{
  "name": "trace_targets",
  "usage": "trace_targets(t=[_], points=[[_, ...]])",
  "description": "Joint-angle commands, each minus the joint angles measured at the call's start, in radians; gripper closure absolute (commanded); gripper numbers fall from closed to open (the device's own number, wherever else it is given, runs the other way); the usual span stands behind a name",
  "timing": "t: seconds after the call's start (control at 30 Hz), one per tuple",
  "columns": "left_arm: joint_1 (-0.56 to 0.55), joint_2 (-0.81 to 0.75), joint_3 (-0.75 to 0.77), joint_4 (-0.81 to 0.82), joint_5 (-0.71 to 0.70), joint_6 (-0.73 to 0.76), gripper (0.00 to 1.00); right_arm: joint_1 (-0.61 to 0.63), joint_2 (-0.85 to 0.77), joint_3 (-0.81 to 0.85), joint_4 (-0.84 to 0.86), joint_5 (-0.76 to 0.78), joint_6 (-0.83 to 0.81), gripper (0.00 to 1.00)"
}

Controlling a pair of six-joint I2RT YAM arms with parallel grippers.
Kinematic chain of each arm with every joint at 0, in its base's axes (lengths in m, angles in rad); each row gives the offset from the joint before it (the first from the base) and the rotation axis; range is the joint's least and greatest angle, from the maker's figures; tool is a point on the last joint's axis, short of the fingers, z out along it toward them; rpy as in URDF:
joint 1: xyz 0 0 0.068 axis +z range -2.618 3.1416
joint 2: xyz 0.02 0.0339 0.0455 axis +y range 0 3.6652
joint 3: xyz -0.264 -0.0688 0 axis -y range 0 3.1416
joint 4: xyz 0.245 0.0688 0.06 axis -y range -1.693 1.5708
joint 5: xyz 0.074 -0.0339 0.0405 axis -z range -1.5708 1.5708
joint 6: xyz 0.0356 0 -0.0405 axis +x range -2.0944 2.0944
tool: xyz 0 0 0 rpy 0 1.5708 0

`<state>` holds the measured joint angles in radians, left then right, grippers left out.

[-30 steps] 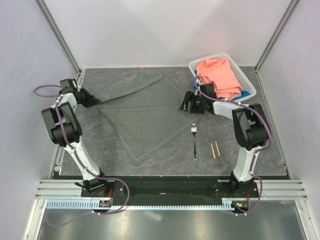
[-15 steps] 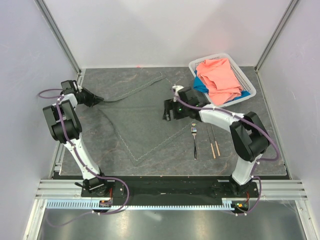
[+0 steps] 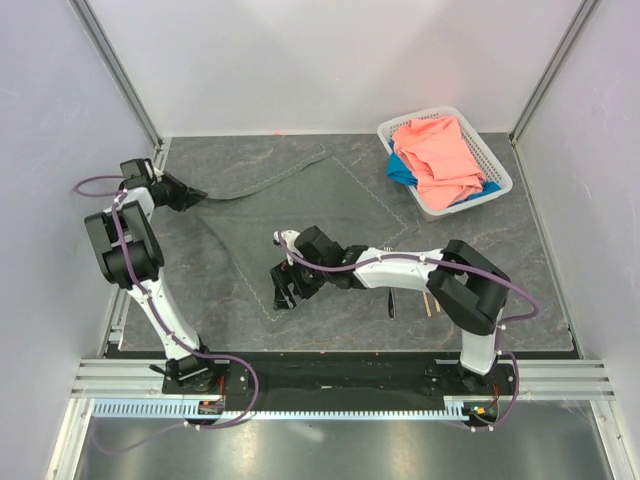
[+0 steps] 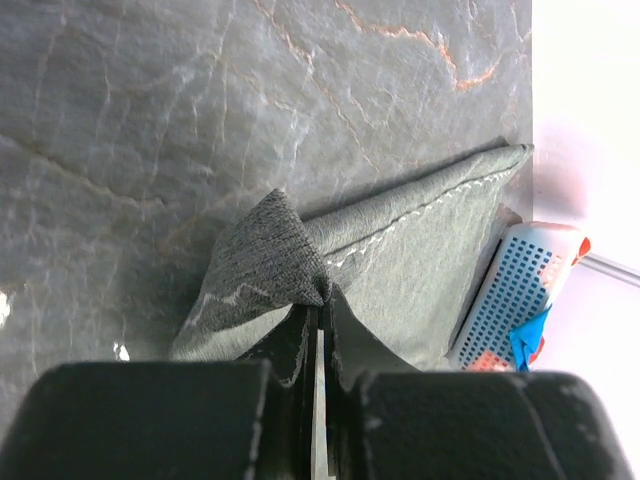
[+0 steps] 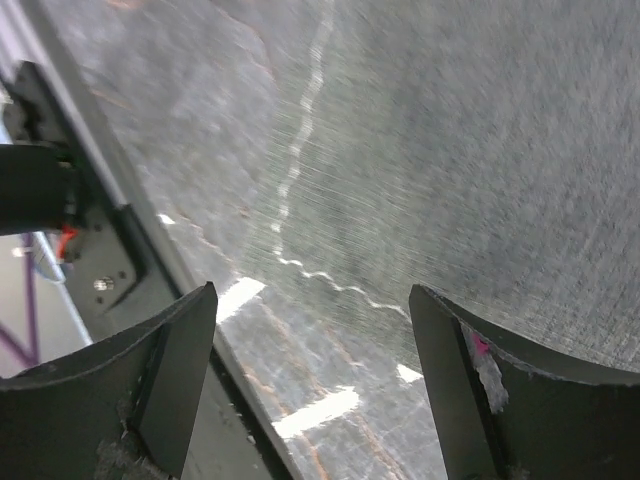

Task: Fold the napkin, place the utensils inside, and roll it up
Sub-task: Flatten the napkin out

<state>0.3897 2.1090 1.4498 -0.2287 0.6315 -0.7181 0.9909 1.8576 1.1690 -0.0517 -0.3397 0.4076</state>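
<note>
The dark grey napkin [image 3: 300, 220] lies spread on the table like a diamond. Its far left part is pulled into a raised fold toward the left wall. My left gripper [image 3: 197, 194] is shut on that fold, and the left wrist view shows the gripper [image 4: 320, 300] pinching a peak of the napkin [image 4: 420, 250]. My right gripper [image 3: 285, 293] hangs open over the napkin's near corner. In the right wrist view the gripper [image 5: 310, 292] is empty above the napkin [image 5: 480, 150] and its stitched hem. The right arm partly covers the fork [image 3: 390, 308] and chopsticks [image 3: 431, 303].
A white basket [image 3: 497, 181] at the back right holds a salmon-pink cloth [image 3: 440, 155] and a blue cloth [image 3: 401, 172]. The basket [image 4: 510, 300] also shows in the left wrist view. The table's front edge [image 5: 150, 270] and black frame run close beside the right gripper.
My right arm has swept from beside the basket across the napkin to its near corner, still open. The left gripper has stayed by the left wall, shut on the fold.
</note>
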Motion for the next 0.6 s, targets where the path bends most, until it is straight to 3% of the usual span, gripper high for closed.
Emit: trace_targets(t=[0.0,0.33,0.57], points=[[0.005,-0.124,-0.025,0.032,-0.009,-0.017,0.98,-0.012,0.037,-0.012,0.017,0.044,0.031,0.14],[0.021,-0.285,-0.124,0.026,-0.032,0.009,0.97,-0.092,0.097,-0.032,-0.085,0.157,0.025,0.14],[0.021,-0.199,-0.063,0.006,-0.067,0.012,0.95,-0.094,0.080,-0.005,-0.093,0.134,-0.007,0.13]])
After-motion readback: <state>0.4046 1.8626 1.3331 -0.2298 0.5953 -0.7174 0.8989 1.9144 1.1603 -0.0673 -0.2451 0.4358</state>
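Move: The napkin lies some 4 cm below the open right fingers; its near corner is about 7 cm back of that hand and 2 cm to its left. The fork lies about 28 cm to the right hand's right and 1 cm ahead. The left hand already holds the napkin's left corner between its fingers; from there the near corner lies roughly 32 cm back, 18 cm right and 3 cm lower, the far corner 12 cm ahead and 32 cm right. The right hand's open fingertips come down about 3.5 cm onto the napkin beside its near corner, then, staying at that height, drag the cloth some 5 cm forward and 3 cm right while the hand turns about 10 degrees clockwise. Meanwhile the left hand keeps its pinch on the left corner and lifts it some 7 cm, drawing back a couple of centimetres and tipping its fingers slightly up. ##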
